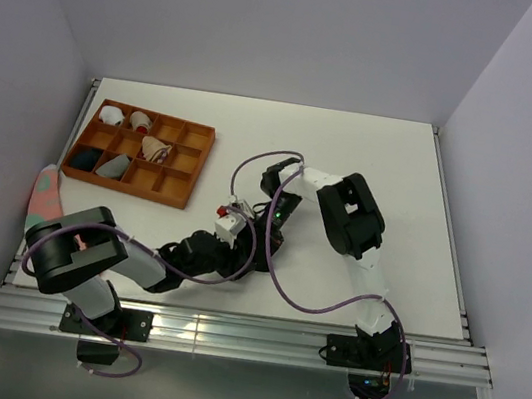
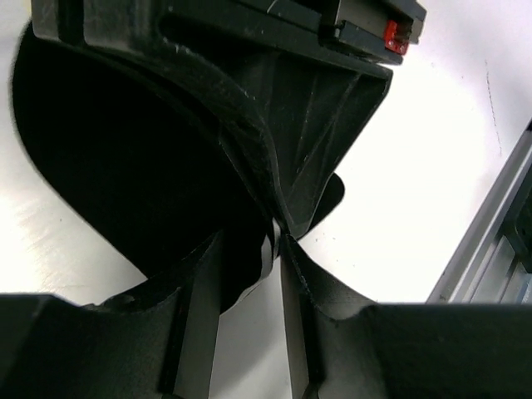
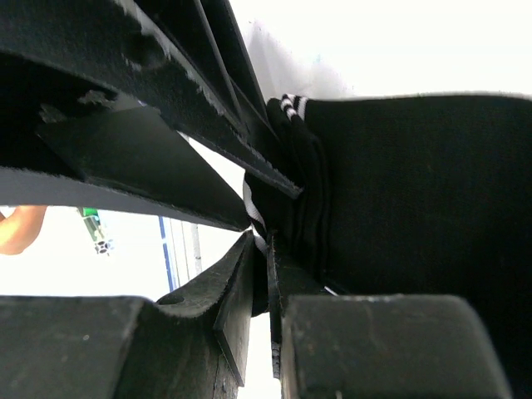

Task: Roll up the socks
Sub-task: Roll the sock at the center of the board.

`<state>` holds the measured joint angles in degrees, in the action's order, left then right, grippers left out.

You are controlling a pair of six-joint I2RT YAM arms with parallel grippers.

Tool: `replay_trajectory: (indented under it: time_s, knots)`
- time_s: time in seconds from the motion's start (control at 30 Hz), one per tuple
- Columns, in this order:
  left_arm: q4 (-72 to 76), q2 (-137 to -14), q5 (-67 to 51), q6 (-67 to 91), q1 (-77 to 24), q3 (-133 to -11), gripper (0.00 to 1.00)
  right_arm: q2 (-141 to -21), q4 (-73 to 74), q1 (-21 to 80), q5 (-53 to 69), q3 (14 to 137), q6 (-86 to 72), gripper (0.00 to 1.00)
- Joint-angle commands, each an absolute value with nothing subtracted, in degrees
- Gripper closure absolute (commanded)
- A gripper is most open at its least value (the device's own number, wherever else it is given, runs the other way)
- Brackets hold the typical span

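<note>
The black sock (image 2: 116,166) lies on the white table, its white-striped cuff (image 2: 267,249) lifted off it. My right gripper (image 3: 264,241) is shut on that cuff, pinching a folded wad of the black sock (image 3: 416,191). My left gripper (image 2: 253,241) meets it tip to tip. Its jaws stand apart with the cuff edge hanging along the left finger and bare table showing in the gap. From above, the left gripper (image 1: 247,255) and the right gripper (image 1: 276,232) cover the sock. A tan and maroon sock bundle (image 1: 155,150) sits in a tray cell.
A wooden compartment tray (image 1: 193,170) at the back left holds several small rolled bundles. A pink sock (image 1: 44,193) lies at the table's left edge. A metal rail (image 1: 225,333) runs along the near edge, close to the left gripper.
</note>
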<state>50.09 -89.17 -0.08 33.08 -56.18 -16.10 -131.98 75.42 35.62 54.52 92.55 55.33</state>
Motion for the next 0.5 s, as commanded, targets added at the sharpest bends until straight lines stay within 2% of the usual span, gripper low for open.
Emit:
replay_trajectory:
  time_s: [0.0,0.27,0.47]
  knots:
    - [47.03,-91.05,2.37,32.43,-57.13,-18.01,0.63,-130.69,82.44,35.16,55.46,92.37,56.95,0.84]
    - [42.02,-93.25,3.69,33.22,-57.92,-20.92,0.71,-129.99,81.83,35.16,55.99,91.76,57.13,0.84]
    - [36.14,-93.78,2.64,33.83,-57.92,-23.29,0.91,-127.89,79.02,35.16,54.67,89.92,55.55,0.83]
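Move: The black sock's folded, striped end is just off the left hand's open fingers, about 1 cm ahead, 1 cm to the right and 1 cm lower; the right gripper's tips are some 2 cm to the left hand's right and 1 cm ahead. The sock body's middle is roughly 4 cm ahead of the left hand. The right hand already has the striped end between its pads, with the body's middle about 3 cm ahead and 1 cm left. The left fingers close from a moderate gap to nearly shut, pinching the striped edge of the black sock beside the right gripper's tips, while that hand slides about 1.5 cm to the right, a little forward and slightly down. The right hand keeps its narrow grip on the fold and eases about 1 cm to the right, its wrist hardly turning. ##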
